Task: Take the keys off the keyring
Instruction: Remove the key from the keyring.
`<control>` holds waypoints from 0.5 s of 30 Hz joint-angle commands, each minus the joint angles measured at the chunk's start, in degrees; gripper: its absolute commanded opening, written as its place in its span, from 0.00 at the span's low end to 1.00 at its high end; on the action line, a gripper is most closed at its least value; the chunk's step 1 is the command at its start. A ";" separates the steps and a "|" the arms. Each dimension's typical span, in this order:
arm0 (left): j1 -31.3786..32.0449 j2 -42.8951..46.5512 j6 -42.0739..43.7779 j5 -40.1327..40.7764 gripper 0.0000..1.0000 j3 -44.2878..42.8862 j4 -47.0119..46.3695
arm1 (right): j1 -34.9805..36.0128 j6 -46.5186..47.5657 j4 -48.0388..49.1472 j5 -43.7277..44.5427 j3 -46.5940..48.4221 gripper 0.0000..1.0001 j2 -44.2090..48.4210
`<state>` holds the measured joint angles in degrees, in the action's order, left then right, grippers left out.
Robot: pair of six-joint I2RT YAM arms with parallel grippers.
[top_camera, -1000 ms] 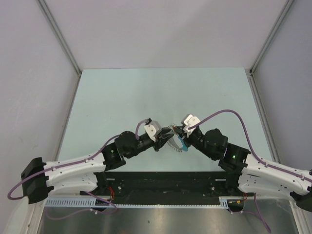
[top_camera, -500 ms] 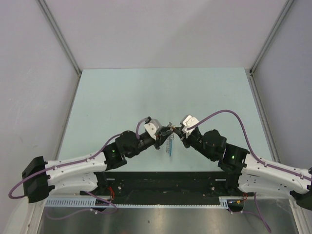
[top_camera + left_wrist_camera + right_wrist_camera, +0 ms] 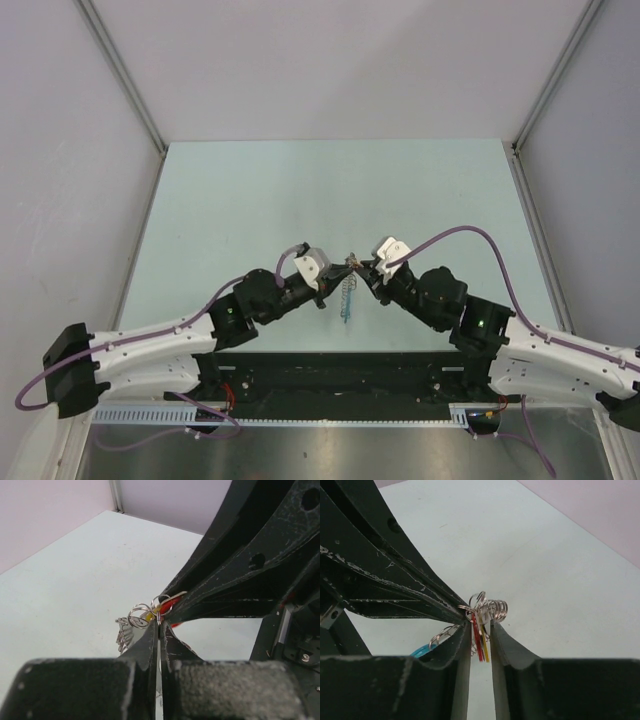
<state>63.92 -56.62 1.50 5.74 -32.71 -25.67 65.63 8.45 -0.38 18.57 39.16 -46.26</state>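
Both grippers meet tip to tip above the table's near middle. My left gripper (image 3: 343, 267) (image 3: 160, 624) is shut on a thin silvery ring of the keyring (image 3: 346, 292). The keyring hangs straight down from there as a coiled strand ending in a blue arc (image 3: 345, 313) (image 3: 421, 651). In the right wrist view my right gripper (image 3: 481, 624) has its jaws slightly apart. The keys, one with a red head (image 3: 477, 639) and one yellow (image 3: 485, 649), hang loose between them under a silvery coil (image 3: 496, 609). The red key (image 3: 170, 606) also shows past the left fingertips.
The pale green table (image 3: 250, 200) is walled by grey panels with metal posts at the back corners. The black base frame (image 3: 330, 375) runs along the near edge. A purple cable (image 3: 470, 232) arches over the right arm.
My left gripper has shut on a ring of the keyring. The right jaws have parted slightly. The keyring, earlier spread in a loop below the grippers, now hangs straight down.
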 commanded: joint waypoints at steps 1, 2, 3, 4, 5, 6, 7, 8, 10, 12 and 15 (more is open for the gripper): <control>-2.13 3.27 0.18 -10.08 0.01 0.63 -4.13 | 0.56 -2.12 -1.36 -2.91 3.12 0.29 3.10; -3.61 3.44 -0.35 -11.87 0.00 0.45 -3.86 | 0.64 -2.29 -2.25 -3.44 3.03 0.36 3.45; -4.24 3.45 -0.70 -13.46 0.00 0.28 -3.43 | 0.56 -2.64 -3.65 -4.32 2.94 0.38 4.76; -4.68 3.53 -0.71 -15.12 0.00 0.02 -2.99 | 0.56 -2.91 -4.18 -5.72 2.86 0.40 5.47; -5.55 3.62 -0.53 -17.93 0.01 -0.51 -2.46 | 0.64 -3.61 -4.54 -6.34 2.68 0.43 6.44; -6.00 3.62 -0.62 -18.74 0.01 -0.86 -1.41 | 0.56 -4.05 -4.80 -6.70 1.98 0.44 7.40; -6.26 3.71 -0.53 -19.88 0.00 -1.21 -1.14 | 0.47 -4.49 -4.72 -6.96 1.54 0.45 9.59; -7.22 3.97 -0.79 -22.06 0.00 -1.22 -1.14 | 0.38 -5.19 -4.45 -6.97 0.75 0.47 10.74; -8.45 4.06 -1.15 -24.01 0.00 -1.65 -0.79 | -0.14 -5.81 -3.14 -7.31 -1.53 0.47 13.98; -9.07 4.15 -1.15 -27.00 0.00 -2.01 -0.17 | -0.58 -4.94 -2.00 -9.50 -4.42 0.48 16.10; -9.43 4.32 -1.14 -29.38 0.00 -2.53 0.88 | -1.20 -3.27 -1.29 -13.02 -7.06 0.48 19.10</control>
<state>55.20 -54.11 0.97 -16.75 -31.94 -23.18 65.17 4.49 -3.95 10.50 35.55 -29.85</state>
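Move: The keyring's small rings are pinched in the left fingertips, about 1 cm ahead and 1 cm to the right of the left hand point, and lie level with the right hand, about 1 cm to its left. The red tag hangs straight at the right fingertips, about 1 cm low. The blue curved part hangs some 4 cm back, 3 cm left and 6 cm below the right hand. Right fingers open wider and withdraw some 6 cm back, up and right from the keyring; left keeps its pinch. ##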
